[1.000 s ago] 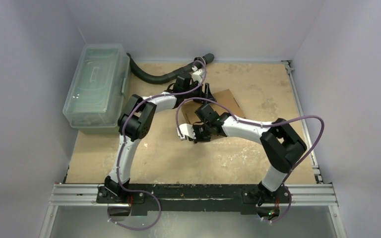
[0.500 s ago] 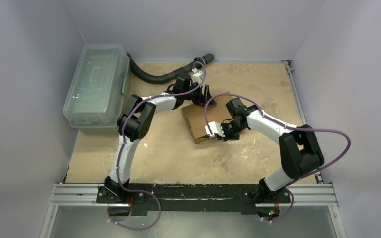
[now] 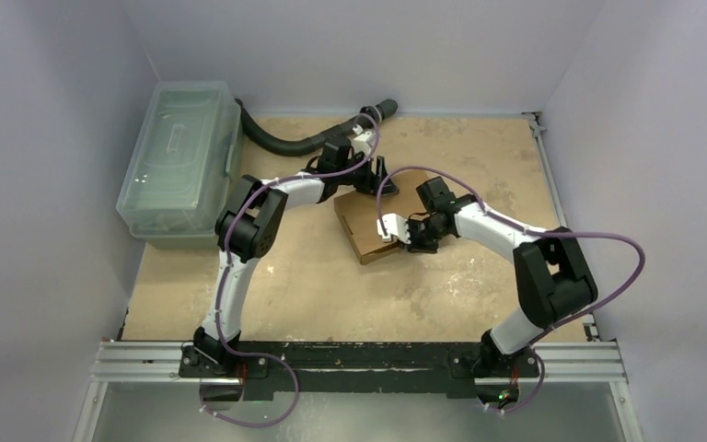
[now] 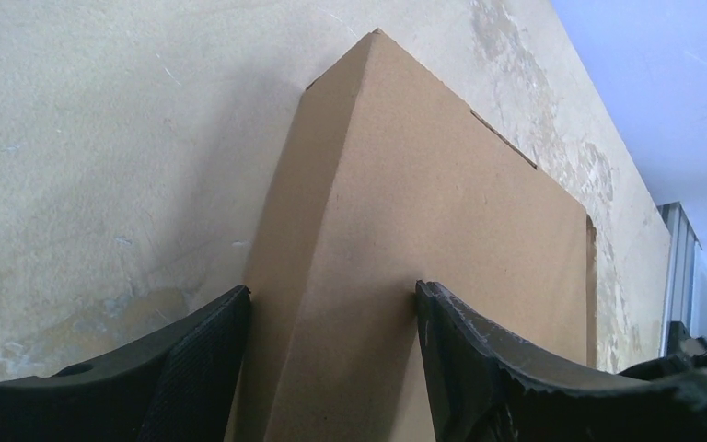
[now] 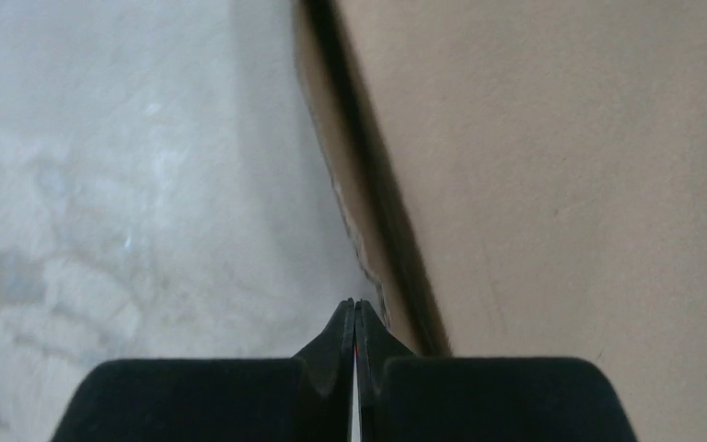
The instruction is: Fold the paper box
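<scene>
The paper box (image 3: 361, 224) lies folded shut and flat on the table, a plain brown cardboard shape (image 4: 442, 221). My left gripper (image 3: 369, 182) is at its far end, open. In the left wrist view its two fingers (image 4: 330, 290) straddle a long edge of the box: one tip sits by the side wall, the other on the top face. My right gripper (image 3: 394, 230) is at the box's near right side. Its fingers (image 5: 354, 306) are shut on nothing, low over the table, right beside the box's edge (image 5: 552, 184).
A clear plastic lidded bin (image 3: 179, 170) stands at the back left against the wall. A black hose (image 3: 290, 143) curves along the back of the table. A metal rail (image 3: 359, 361) carries the arm bases at the near edge. Walls close in on both sides.
My right arm has swung from the box's near left corner across to its right side, then drawn in against the box's edge. The left gripper has stayed in place.
</scene>
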Controlling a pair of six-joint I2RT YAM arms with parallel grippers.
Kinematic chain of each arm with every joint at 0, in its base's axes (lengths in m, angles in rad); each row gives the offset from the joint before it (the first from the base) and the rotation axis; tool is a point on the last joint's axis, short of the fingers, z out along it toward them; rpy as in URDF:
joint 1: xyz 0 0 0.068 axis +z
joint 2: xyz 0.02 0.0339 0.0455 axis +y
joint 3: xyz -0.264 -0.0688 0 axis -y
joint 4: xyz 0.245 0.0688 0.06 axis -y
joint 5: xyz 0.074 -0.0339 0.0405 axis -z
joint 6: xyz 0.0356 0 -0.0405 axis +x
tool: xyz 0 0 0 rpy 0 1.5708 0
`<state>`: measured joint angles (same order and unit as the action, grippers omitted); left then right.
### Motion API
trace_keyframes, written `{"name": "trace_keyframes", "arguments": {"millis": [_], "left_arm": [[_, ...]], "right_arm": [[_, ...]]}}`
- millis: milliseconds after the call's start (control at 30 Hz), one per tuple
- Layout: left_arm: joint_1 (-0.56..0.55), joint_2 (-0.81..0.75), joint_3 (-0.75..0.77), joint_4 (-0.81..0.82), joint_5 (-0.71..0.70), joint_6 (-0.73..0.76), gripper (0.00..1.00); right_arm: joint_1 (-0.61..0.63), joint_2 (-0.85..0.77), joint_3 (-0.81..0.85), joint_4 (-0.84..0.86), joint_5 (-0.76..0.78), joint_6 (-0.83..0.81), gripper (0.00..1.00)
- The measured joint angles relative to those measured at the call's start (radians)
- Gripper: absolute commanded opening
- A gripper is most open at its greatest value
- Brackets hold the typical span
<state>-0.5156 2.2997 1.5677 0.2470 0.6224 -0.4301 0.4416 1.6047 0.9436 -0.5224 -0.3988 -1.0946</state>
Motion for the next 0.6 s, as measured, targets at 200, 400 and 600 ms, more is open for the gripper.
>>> {"name": "trace_keyframes", "arguments": {"millis": [200,400,600], "left_arm": [[-0.008,-0.001,-0.001,-0.015,0.032,0.000,0.64],[-0.009,-0.001,-0.001,-0.025,0.056,0.005,0.63],[0.001,-0.001,-0.001,-0.022,0.043,0.024,0.63]], "right_arm": [[-0.147,-0.061,0.000,-0.216,-0.003,-0.267,0.00],[-0.280,-0.032,-0.022,-0.195,0.070,-0.364,0.00],[-0.272,0.028,-0.036,0.110,0.135,-0.103,0.00]]}}
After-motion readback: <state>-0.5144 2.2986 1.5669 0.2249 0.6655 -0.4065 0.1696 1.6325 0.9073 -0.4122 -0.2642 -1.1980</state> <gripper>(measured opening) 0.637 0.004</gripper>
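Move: The right fingers, shut, are just off the near side of the paper box; the box's near-right corner lies about 8 cm to their right and 4 cm ahead, at about fingertip height. The box's middle is some 8 cm ahead and 6 cm left, its near-left corner about 13 cm left and 3 cm back. From the left hand, astride the far edge, that near-right corner lies about 15 cm right, 9 cm back and 3 cm below; the box's middle is 5 cm back, 2 cm right and 4 cm below. Rightward along the near side of the box, the shut right fingers sweep about 11 cm, dipping slightly, then turn forward some 6 cm to come up against the near edge beside the near-right corner, the hand turning a little clockwise. The left hand stays astride the far edge, fingers still parted, easing back 1.5 cm and then giving forward about 1 cm. ##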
